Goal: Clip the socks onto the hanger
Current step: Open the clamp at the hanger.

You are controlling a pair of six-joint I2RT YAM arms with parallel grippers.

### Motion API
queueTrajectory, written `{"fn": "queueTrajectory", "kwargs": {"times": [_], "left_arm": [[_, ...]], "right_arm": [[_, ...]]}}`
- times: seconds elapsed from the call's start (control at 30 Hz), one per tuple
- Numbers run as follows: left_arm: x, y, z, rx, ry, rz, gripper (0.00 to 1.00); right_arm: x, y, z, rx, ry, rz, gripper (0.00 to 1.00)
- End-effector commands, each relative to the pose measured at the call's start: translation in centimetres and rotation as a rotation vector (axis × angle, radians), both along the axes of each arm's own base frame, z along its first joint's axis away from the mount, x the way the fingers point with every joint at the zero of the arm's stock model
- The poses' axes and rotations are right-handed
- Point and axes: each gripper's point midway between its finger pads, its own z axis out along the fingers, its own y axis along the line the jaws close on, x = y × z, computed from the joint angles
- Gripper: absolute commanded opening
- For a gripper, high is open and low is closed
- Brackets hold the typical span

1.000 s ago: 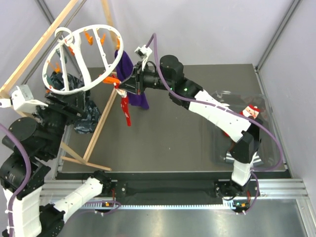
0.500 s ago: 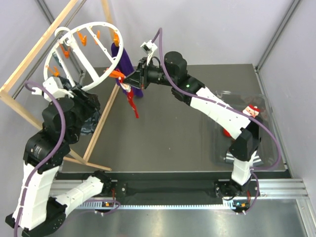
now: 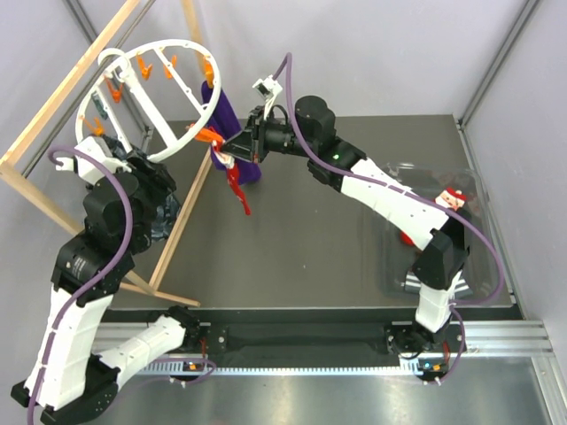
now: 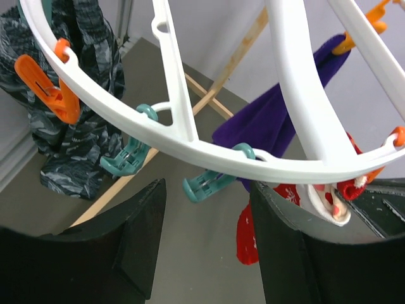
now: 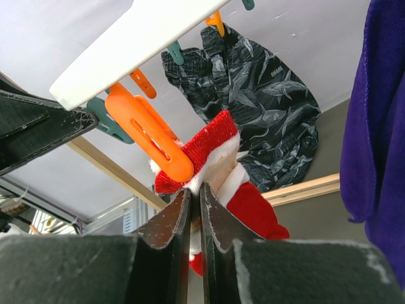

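The hanger [image 3: 149, 99], a white ring with orange clips, hangs tilted at the back left. My right gripper [image 5: 195, 190] is shut on the pale cuff of a red Santa sock [image 5: 223, 158], which dangles below the rim [image 3: 236, 188]. An orange clip [image 5: 152, 136] touches the cuff; whether it bites I cannot tell. My left gripper [image 4: 205, 237] stands open just under the hanger rim [image 4: 190, 152], holding nothing, with a teal clip [image 4: 205, 183] above the gap. A second red sock [image 3: 452, 199] lies in a clear bin at the right.
A long purple sock [image 3: 232, 119] hangs from the rim beside the red one. Dark patterned cloth [image 3: 159, 208] hangs under the ring by the pale wooden frame [image 3: 182, 212]. The clear bin [image 3: 478, 266] sits at the table's right edge.
My left arm has swung in from the far left and come down under the hanger, which still hangs tilted. The right gripper kept its grip and held the sock about where it was.
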Motion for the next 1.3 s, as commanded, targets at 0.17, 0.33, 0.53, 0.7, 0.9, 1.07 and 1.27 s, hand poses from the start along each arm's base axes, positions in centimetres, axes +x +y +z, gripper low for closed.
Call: {"fn": "queueTrajectory", "kwargs": {"times": [0.17,0.33,0.53,0.7,0.9,1.07,1.27], "left_arm": [[1.0,0.8,1.3,0.047,-0.075,0.056,0.59],[1.3,1.0,1.3,0.069,-0.092,0.065,0.46],[1.4,0.9,2.1,0.085,-0.109,0.057,0.20],[1.0,0.2,2.9,0.069,-0.130,-0.001,0.00],[0.0,-1.0,2.8,0.024,-0.133,-0.098,0.00],[-0.7,-2.2,2.9,-0.030,-0.141,-0.170,0.00],[-1.1,-3.6,3.4,-0.100,-0.154,-0.244,0.00]], "right_arm": [[-1.6,-1.1,4.4,0.096,-0.061,0.017,0.06],[-1.7,-1.2,4.5,0.100,-0.063,0.019,0.06],[-1.7,-1.4,4.6,0.098,-0.070,0.014,0.06],[-1.0,-2.0,4.2,0.069,-0.081,-0.015,0.08],[1.0,-3.2,3.8,0.051,-0.082,-0.058,0.10],[2.3,-3.4,3.3,0.002,-0.084,-0.045,0.29],[1.0,-4.3,2.5,-0.059,-0.089,-0.002,0.55]]}}
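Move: The middle teal clip hangs under the hanger's near rim, about 3 cm ahead of the open left fingers and barely above them; the other teal clip is some 4 cm ahead and 5 cm to the left. The orange clip is about 7 cm ahead and 10 cm right of the left hand. The right fingers pinch the red sock; from them the orange clip is roughly 2 cm ahead, 3 cm left and 2 cm up, the purple sock 8 cm ahead, 2 cm left and lower. The right hand at first keeps pinching the red sock by the orange clip, then opens about halfway and lets go, backing off some 4 cm to the right and forward. The left hand eases forward a centimetre or so at the teal clip, shuts fully under the rim, then turns back, rising and moving right about 3 cm while swinging some 10 degrees clockwise. ##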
